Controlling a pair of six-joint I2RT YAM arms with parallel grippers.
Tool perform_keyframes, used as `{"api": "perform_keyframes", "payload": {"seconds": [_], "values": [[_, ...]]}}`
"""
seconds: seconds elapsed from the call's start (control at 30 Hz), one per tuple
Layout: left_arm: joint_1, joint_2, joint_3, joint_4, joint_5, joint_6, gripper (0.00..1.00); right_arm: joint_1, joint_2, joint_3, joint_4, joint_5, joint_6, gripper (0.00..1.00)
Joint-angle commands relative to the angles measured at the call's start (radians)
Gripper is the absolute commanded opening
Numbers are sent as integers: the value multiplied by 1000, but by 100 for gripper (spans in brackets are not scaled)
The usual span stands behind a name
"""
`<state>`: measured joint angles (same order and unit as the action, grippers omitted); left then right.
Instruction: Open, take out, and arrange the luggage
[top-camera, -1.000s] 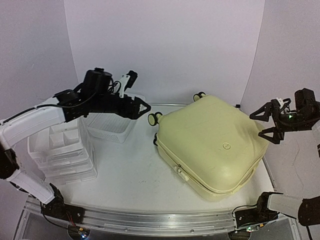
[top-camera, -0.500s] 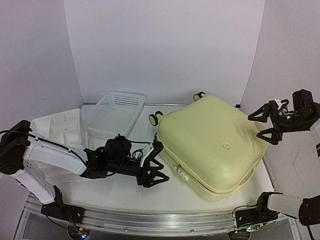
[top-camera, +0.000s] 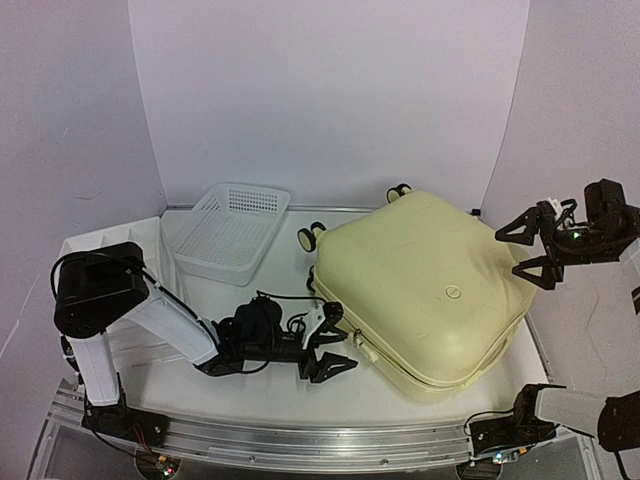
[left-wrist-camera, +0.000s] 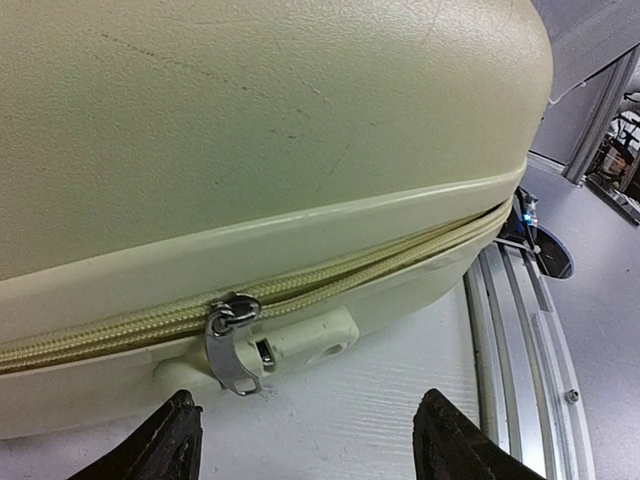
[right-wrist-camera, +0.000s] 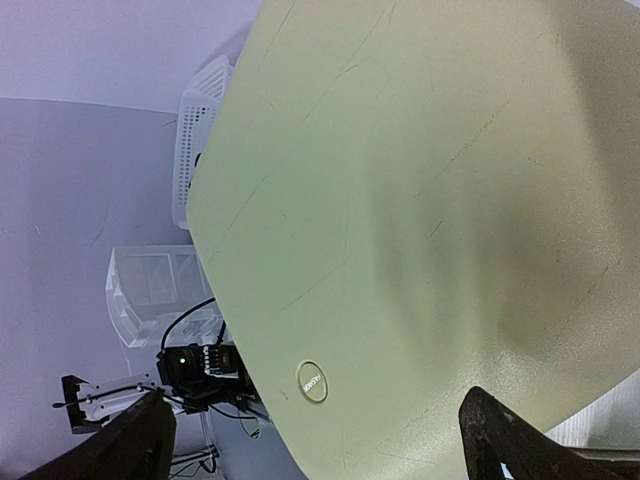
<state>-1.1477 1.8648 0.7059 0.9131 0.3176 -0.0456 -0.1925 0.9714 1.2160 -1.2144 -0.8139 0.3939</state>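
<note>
The luggage (top-camera: 430, 285) is a pale yellow hard-shell suitcase lying flat and zipped shut on the right of the table, its wheels (top-camera: 310, 236) toward the back. My left gripper (top-camera: 340, 340) is held low above the table at the case's front left side, open. In the left wrist view the left gripper (left-wrist-camera: 305, 440) holds nothing, and the metal zipper pull (left-wrist-camera: 232, 345) hangs on the zipper seam (left-wrist-camera: 400, 255) just ahead of the left finger. My right gripper (top-camera: 510, 250) hovers open over the case's right edge; the right gripper (right-wrist-camera: 315, 440) looks down on the lid (right-wrist-camera: 420, 180).
A white mesh basket (top-camera: 230, 228) stands at the back left. A white drawer organizer (top-camera: 105, 243) sits at the far left, partly behind my left arm. An aluminium rail (top-camera: 300, 440) runs along the near edge. White walls close in the back and sides.
My left arm has swung down from above the basket to low above the table beside the case's front left side, and its jaws have narrowed a little. The right arm has barely moved.
</note>
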Motion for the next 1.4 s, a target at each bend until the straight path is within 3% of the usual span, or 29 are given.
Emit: {"api": "perform_keyframes", "payload": {"seconds": [0.0, 0.33, 0.73, 1.13, 1.37], "values": [[-5, 43, 49, 144, -27, 22, 73, 6, -5, 0, 34, -22, -9, 98], [-5, 87, 96, 168, -25, -28, 70, 7, -2, -3, 33, -22, -9, 98], [-6, 130, 141, 171, 24, -87, 40, 8, -5, 0, 30, -21, -8, 98], [-12, 136, 120, 148, -154, -76, 23, 8, -3, 7, 30, -21, -4, 98], [-14, 107, 99, 113, -227, -45, 8, 10, 2, 9, 30, -8, -4, 98]]}}
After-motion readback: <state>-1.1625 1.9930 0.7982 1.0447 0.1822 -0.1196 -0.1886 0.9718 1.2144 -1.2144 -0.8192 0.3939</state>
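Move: The zipper pull on the yellow suitcase is just off my open left fingers, roughly 3 cm ahead and 3 cm to the right, at about fingertip height. The latch plate sits beside it, about 5 cm to my right and 1 cm ahead. The suitcase's middle lies some 12 cm ahead, 17 cm right and slightly above. From my right hand the pull is around 5 cm back, 22 cm left and 18 cm below. I ease my left hand about 3 cm forward and 2.5 cm right, in to the suitcase's seam, going right first, while my fingers close from well open to nearly shut and pinch the zipper pull between their tips. As they finish closing I keep creeping forward along the seam and turn the hand some 5–10 degrees counter-clockwise. ##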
